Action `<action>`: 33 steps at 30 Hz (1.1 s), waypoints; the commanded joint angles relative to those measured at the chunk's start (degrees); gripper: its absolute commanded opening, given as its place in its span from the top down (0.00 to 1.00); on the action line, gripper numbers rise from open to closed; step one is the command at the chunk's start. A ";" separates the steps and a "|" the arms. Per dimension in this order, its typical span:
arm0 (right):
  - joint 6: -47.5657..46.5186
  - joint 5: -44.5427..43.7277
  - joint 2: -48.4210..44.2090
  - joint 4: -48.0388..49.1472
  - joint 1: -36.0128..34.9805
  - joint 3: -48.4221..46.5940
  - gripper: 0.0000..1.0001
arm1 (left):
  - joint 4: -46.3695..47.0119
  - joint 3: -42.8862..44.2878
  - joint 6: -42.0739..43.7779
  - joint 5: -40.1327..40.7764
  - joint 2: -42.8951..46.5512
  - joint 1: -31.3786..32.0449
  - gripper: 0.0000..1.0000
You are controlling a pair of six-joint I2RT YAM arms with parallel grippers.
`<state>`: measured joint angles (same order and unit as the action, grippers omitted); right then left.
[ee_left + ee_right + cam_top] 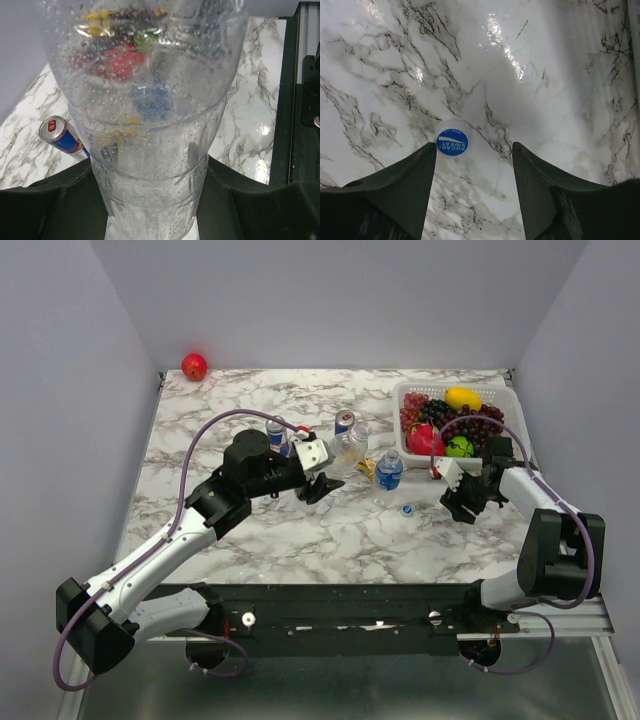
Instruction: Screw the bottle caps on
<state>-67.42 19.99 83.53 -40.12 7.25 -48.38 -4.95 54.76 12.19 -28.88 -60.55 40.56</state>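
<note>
A clear bottle (pixel 150 125) fills the left wrist view, and my left gripper (pixel 152 167) is shut on its narrower part, a black finger pressed to each side. From above, that gripper (pixel 322 485) sits left of centre, with the clear bottle (pixel 352 448) reaching toward the basket. A second bottle (pixel 389 470) with a blue label stands upright at mid-table. A blue-topped cap (pixel 452 142) lies flat on the marble, just beyond my right gripper's left fingertip. The right gripper (pixel 474 146) is open and holds nothing. From above, the cap (pixel 407 509) lies left of the right gripper (pixel 462 502).
Two drink cans (pixel 276 435) (pixel 344 422) stand behind the left gripper; one can (pixel 60 135) shows in the left wrist view. A white basket (pixel 505 400) of fruit sits at the back right. A red apple (pixel 194 366) lies in the far left corner. A small yellow scrap (pixel 367 467) lies beside the labelled bottle.
</note>
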 commanded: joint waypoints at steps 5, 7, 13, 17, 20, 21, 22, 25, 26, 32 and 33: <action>-2.54 1.28 -0.64 1.01 0.05 2.24 0.29 | 0.47 1.14 -0.76 1.29 -0.35 -0.57 1.00; -2.89 1.11 -0.47 1.09 0.05 2.50 0.29 | 1.08 0.79 -1.02 1.37 -0.27 -0.65 1.00; -2.81 0.84 -0.03 2.32 0.05 3.82 0.32 | 1.35 0.43 -1.20 1.37 -0.53 -0.74 1.00; -2.19 1.46 -0.90 3.38 0.05 3.99 0.40 | 1.17 0.35 -1.11 1.37 -0.36 -0.74 1.00; -2.37 2.25 -2.22 3.21 0.05 4.35 0.51 | 1.26 0.00 -1.02 1.11 -0.35 -0.74 1.00; -2.37 2.42 -2.75 3.03 0.05 4.43 0.54 | 1.26 -0.18 -0.68 0.33 -0.27 -0.74 1.00; -2.54 2.42 -3.45 2.51 0.05 4.35 0.56 | 1.17 -0.44 0.02 -0.38 -0.09 -0.83 1.00; -2.46 4.96 -9.50 -3.72 -0.04 2.42 0.62 | 1.52 -2.29 0.56 -3.01 0.52 -0.65 1.00; -2.28 6.36 -11.61 -8.87 -0.04 0.50 0.65 | 1.87 -3.16 0.47 -3.89 0.96 -0.57 1.00; 1.40 18.76 -26.74 -30.50 -3.62 -11.89 0.69 | 7.40 -13.44 0.65 -6.90 4.21 2.15 1.00; 2.72 21.03 -27.88 -32.20 -4.95 -14.26 0.69 | 10.98 -16.33 0.04 -6.19 4.65 3.12 1.00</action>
<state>-67.96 29.69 61.30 -56.25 6.07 -54.50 -1.80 45.41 12.45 -32.69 -58.65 41.10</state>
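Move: The blue-topped bottle cap to be gripped lies almost under the right hand, about 1 cm back and 2 cm below. The second blue cap is some 12 cm to that hand's left and 1 cm ahead; the blue-labelled bottle stands about 17 cm left and 6 cm ahead, and the fruit basket's middle is roughly 24 cm ahead and 3 cm right. From the left hand, holding the clear bottle, the first cap is about 32 cm right, 4 cm ahead and 27 cm below. The blue-topped cap is pinched between the right fingertips, which first ease down and back about 1.5 cm around it, then close, and lift it some 13 cm, speeding up while drifting left and a little back as the fingertips tilt forward. Late on, the left hand, still gripping the clear bottle, sinks about 5 cm and draws back 2 cm. ##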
